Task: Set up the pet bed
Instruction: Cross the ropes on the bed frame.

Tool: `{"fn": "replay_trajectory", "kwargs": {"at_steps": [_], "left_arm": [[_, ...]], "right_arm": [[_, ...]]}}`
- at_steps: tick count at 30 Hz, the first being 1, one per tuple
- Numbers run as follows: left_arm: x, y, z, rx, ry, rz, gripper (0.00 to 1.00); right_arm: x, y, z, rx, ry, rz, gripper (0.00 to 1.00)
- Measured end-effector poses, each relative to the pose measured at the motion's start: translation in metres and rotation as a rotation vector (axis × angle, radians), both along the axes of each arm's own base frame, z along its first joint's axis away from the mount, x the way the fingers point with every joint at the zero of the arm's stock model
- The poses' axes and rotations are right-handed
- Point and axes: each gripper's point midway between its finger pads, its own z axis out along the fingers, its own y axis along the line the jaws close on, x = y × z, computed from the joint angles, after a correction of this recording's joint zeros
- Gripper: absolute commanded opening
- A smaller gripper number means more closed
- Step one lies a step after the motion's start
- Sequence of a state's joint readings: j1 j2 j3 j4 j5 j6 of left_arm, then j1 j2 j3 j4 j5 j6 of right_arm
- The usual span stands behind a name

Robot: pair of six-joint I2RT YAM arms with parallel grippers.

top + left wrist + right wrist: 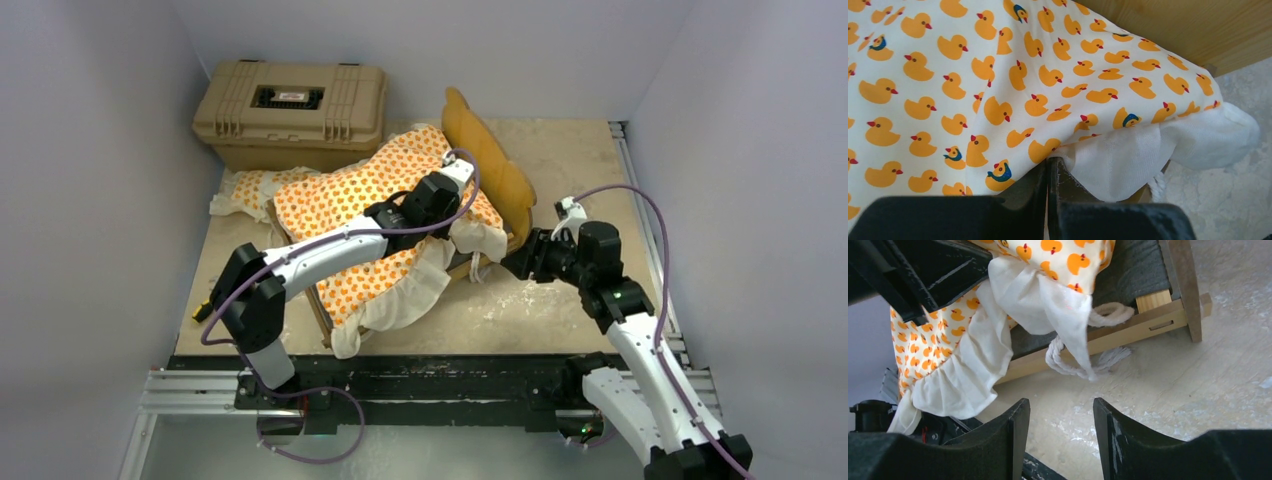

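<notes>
The pet bed's light-wood frame [322, 318] lies in mid-table with its scalloped headboard [490, 160] at the far right. The duck-patterned mattress cushion [350, 200] lies crooked over it, its white ruffle [400, 300] spilling over the near rail. My left gripper [455, 215] is over the cushion's right end. In the left wrist view this gripper [1052, 161] is shut on the seam where the duck fabric [973, 80] meets the ruffle [1118, 160]. My right gripper [520, 262] hovers open by the bed's right corner. In its own view the right gripper [1060, 407] holds nothing. The small pillow [250, 188] lies at the left.
A tan hard case [290, 105] stands at the back left. A white rope loop [1083, 371] hangs off the bed's wooden rail [1128, 332], below the grey base [1138, 265]. Grey walls close in the sides and back. A small yellow item [203, 308] lies at the table's left edge.
</notes>
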State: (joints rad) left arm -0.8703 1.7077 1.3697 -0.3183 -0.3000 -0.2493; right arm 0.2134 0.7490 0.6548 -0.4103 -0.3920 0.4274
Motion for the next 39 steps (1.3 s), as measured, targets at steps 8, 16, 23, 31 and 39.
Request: {"fn": "replay_trajectory", "kwargs": {"at_steps": [8,16,23,31,39], "left_arm": [[-0.005,-0.009,-0.002,-0.094,0.082,-0.035,0.00],[0.015,0.012,-0.004,-0.187,0.168,0.031,0.00],[0.020,0.018,-0.004,-0.244,0.219,0.029,0.00],[0.018,0.015,-0.007,-0.266,0.251,0.016,0.00],[0.019,0.018,-0.007,-0.262,0.254,0.017,0.00]], "right_arm": [[0.000,0.026,-0.034,0.003,0.050,0.074,0.51],[0.000,0.059,-0.052,-0.049,0.013,0.116,0.51],[0.009,0.069,-0.071,-0.082,-0.034,0.083,0.51],[0.022,0.079,-0.094,-0.128,-0.043,0.079,0.11],[0.031,0.051,-0.058,-0.215,-0.068,-0.056,0.00]]}}
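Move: From the right hand, the rope at the bed's near side is about 8 cm to the left, 3 cm ahead and 10 cm down. The sheet's ruffled corner hangs over that rope, some 6 cm left, 4 ahead and 5 below the hand; the headboard's near end stands about 7 cm straight ahead and 6 lower. From the left hand, already gripping the sheet's edge, the rope is roughly 6 cm right, 5 back and 7 below. The right fingers close on the rope beneath the ruffled corner, after the half-open hand swings left and down about 8 to 10 cm each and slightly forward; once shut, the hand draws it up about 4 cm and a little right. The left hand keeps its pinch on the sheet edge, dips briefly back and right, then goes forward-left to end 2 cm or so each way, its fingers tipping further down. ##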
